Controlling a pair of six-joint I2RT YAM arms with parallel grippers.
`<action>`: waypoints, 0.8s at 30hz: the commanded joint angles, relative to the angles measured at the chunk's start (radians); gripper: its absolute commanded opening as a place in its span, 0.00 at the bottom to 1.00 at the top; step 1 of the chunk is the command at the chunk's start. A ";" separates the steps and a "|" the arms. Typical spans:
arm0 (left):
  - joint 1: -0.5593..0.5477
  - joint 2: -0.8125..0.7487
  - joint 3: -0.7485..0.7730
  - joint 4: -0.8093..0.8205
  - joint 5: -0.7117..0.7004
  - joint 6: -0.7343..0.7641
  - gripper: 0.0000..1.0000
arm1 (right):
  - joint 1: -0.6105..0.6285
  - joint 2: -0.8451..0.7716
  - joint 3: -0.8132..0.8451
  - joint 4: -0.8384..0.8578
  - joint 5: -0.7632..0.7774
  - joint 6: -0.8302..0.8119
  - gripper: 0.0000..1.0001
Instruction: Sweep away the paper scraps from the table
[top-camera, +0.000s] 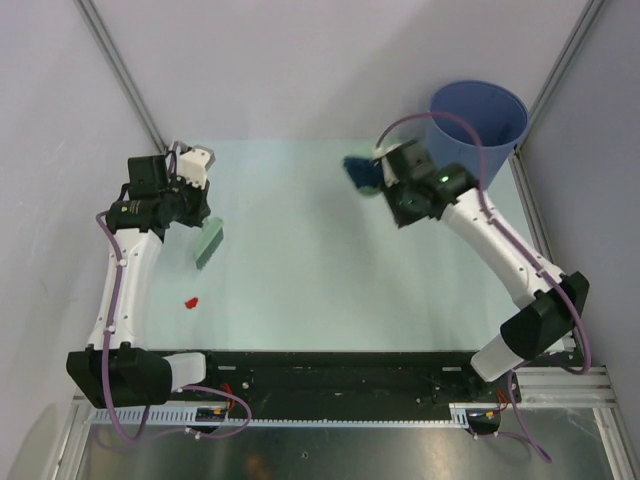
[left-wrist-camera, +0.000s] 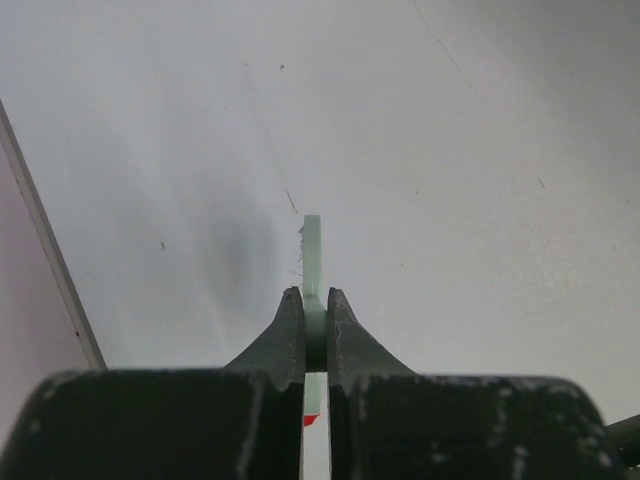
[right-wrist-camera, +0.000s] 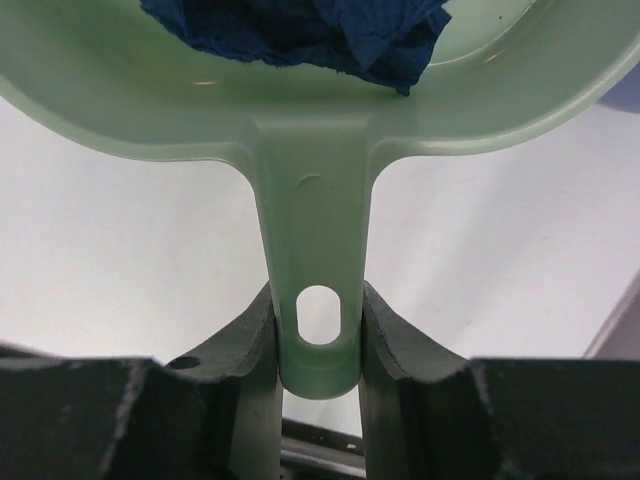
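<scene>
My left gripper (left-wrist-camera: 314, 300) is shut on the thin handle of a pale green hand brush (left-wrist-camera: 312, 245). From above, that brush (top-camera: 208, 243) hangs over the left side of the table (top-camera: 300, 260). A red paper scrap (top-camera: 190, 300) lies on the table just nearer than the brush, and it also shows between the left fingers (left-wrist-camera: 310, 420). My right gripper (right-wrist-camera: 318, 305) is shut on the handle of the pale green dustpan (right-wrist-camera: 120, 90), which carries dark blue paper scraps (right-wrist-camera: 300, 30). The loaded dustpan (top-camera: 358, 172) is held above the table, left of the bucket.
A tall blue bucket (top-camera: 480, 120) stands at the far right corner of the table. Grey frame posts (top-camera: 125, 80) rise at the far corners. A black rail (top-camera: 330, 375) runs along the near edge between the arm bases.
</scene>
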 joint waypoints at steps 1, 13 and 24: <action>0.003 -0.011 -0.003 0.032 0.039 0.006 0.00 | -0.179 -0.053 0.178 -0.003 0.055 -0.025 0.00; 0.005 -0.019 -0.018 0.035 0.041 0.023 0.00 | -0.537 0.155 0.529 0.204 0.398 -0.392 0.00; 0.003 -0.017 -0.026 0.037 0.072 0.026 0.00 | -0.546 0.115 -0.017 1.446 0.752 -1.654 0.00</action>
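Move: The right hand holds the dustpan by its handle, with the blue paper scrap in it about 8 cm ahead and 5 cm to the left, roughly level with the fingers. The tall blue bin stands some 14 cm ahead and 17 cm to the right of this hand, its middle about 8 cm lower. From the left hand, which keeps the brush, that bin lies about 13 cm ahead and 45 cm to the right, middle some 11 cm lower. Keeping its grip on the dustpan handle, the right hand swings the loaded pan fast towards the bin: about 30 cm right, climbing and reaching forward as it goes, across to the bin's right side. The climb ends partway; from there the wrist rolls the left side down, nearly 60 degrees in all, tipping the pan towards the bin mouth. ##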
